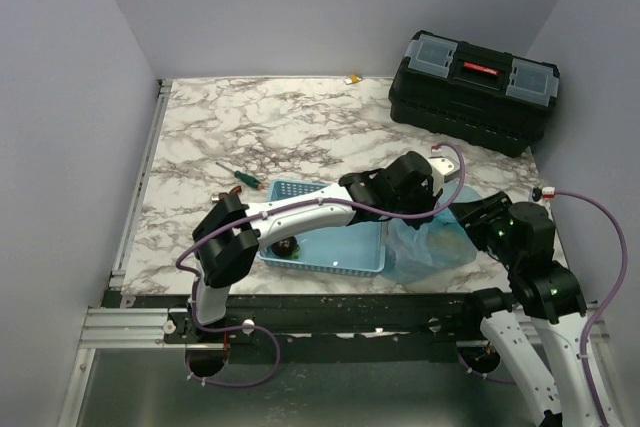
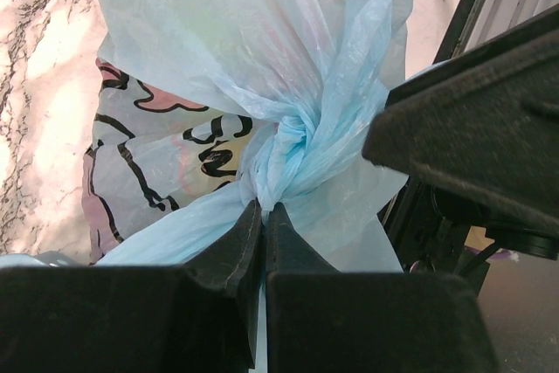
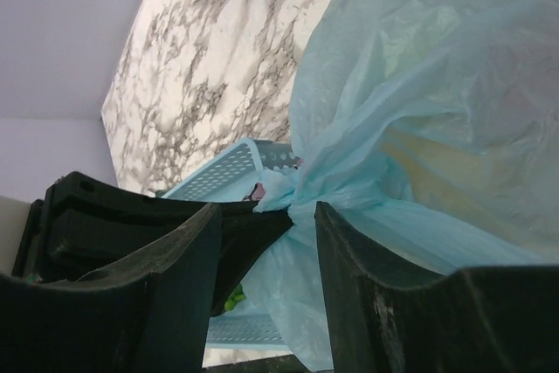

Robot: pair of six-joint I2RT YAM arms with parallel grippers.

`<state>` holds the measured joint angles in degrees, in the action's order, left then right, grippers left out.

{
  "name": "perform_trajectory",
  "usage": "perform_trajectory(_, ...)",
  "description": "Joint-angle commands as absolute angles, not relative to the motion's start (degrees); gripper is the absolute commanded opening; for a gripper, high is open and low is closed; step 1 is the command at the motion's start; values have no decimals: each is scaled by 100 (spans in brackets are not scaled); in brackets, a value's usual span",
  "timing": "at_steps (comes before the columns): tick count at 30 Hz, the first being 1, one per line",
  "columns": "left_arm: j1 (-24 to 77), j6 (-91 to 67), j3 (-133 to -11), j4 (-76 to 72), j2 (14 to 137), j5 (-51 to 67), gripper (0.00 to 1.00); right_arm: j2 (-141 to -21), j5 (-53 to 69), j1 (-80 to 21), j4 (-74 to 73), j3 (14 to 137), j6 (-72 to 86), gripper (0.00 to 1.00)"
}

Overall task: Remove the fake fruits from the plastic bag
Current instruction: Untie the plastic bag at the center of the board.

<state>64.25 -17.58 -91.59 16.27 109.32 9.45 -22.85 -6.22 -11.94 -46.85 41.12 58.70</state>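
Note:
The plastic bag (image 1: 438, 247), thin light-blue film with a pink-and-dark print (image 2: 166, 141), sits just right of the basket and is tied in a knot (image 2: 293, 137). My left gripper (image 2: 264, 209) is shut on the twisted film right below that knot. My right gripper (image 3: 266, 216) stands open beside it, and the bag's gathered neck (image 3: 301, 194) lies between its fingers without either visibly touching it. The fake fruits are inside the bag. Only a pale yellowish shape (image 3: 437, 172) shows through the film.
A rigid light-blue latticed basket (image 1: 340, 257) stands left of the bag, with a dark round piece (image 1: 288, 247) in it. A black toolbox (image 1: 475, 92) is at the back right. A green-handled screwdriver (image 1: 243, 175) lies behind the basket. The left arm spans over the basket.

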Motion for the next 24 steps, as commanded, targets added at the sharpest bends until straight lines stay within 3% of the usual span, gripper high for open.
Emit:
perform_trajectory(1, 6459, -1802, -9111, 1460, 10679, 1009, 0, -2384, -1057, -1195, -5070, 4059, 6376, 50)
perform_trajectory(16, 6452, -1811, -9326, 1556, 10745, 1175, 0, -3165, -862, -1195, -4691, 3844, 6789, 42)
perform_trajectory(24, 6458, -1776, -9101, 1594, 10598, 1126, 0, -3107, -1234, -1193, -4565, 3719, 6795, 17)
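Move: Some 5 cm below the open right fingers, about 3 cm ahead and 2 cm to their left, sits the bag's knot. The fruit-filled body of the bag lies lower, roughly 11 cm under the right hand, 3 cm ahead and 1 cm left. The blue tray's middle is about 31 cm left of that hand, roughly level fore-and-aft and 15 cm lower. From the left hand, the knot is about 3 cm right, 2 cm down and level fore-and-aft. Sinking about 5 cm onto the knot and easing slightly forward, the right hand tips its fingers some 12 degrees farther down, then closes from half open to nearly shut, pinching gathered plastic at the knot's right side. The left hand stays in place, keeping its shut grip on the twisted plastic just beside the knot. ##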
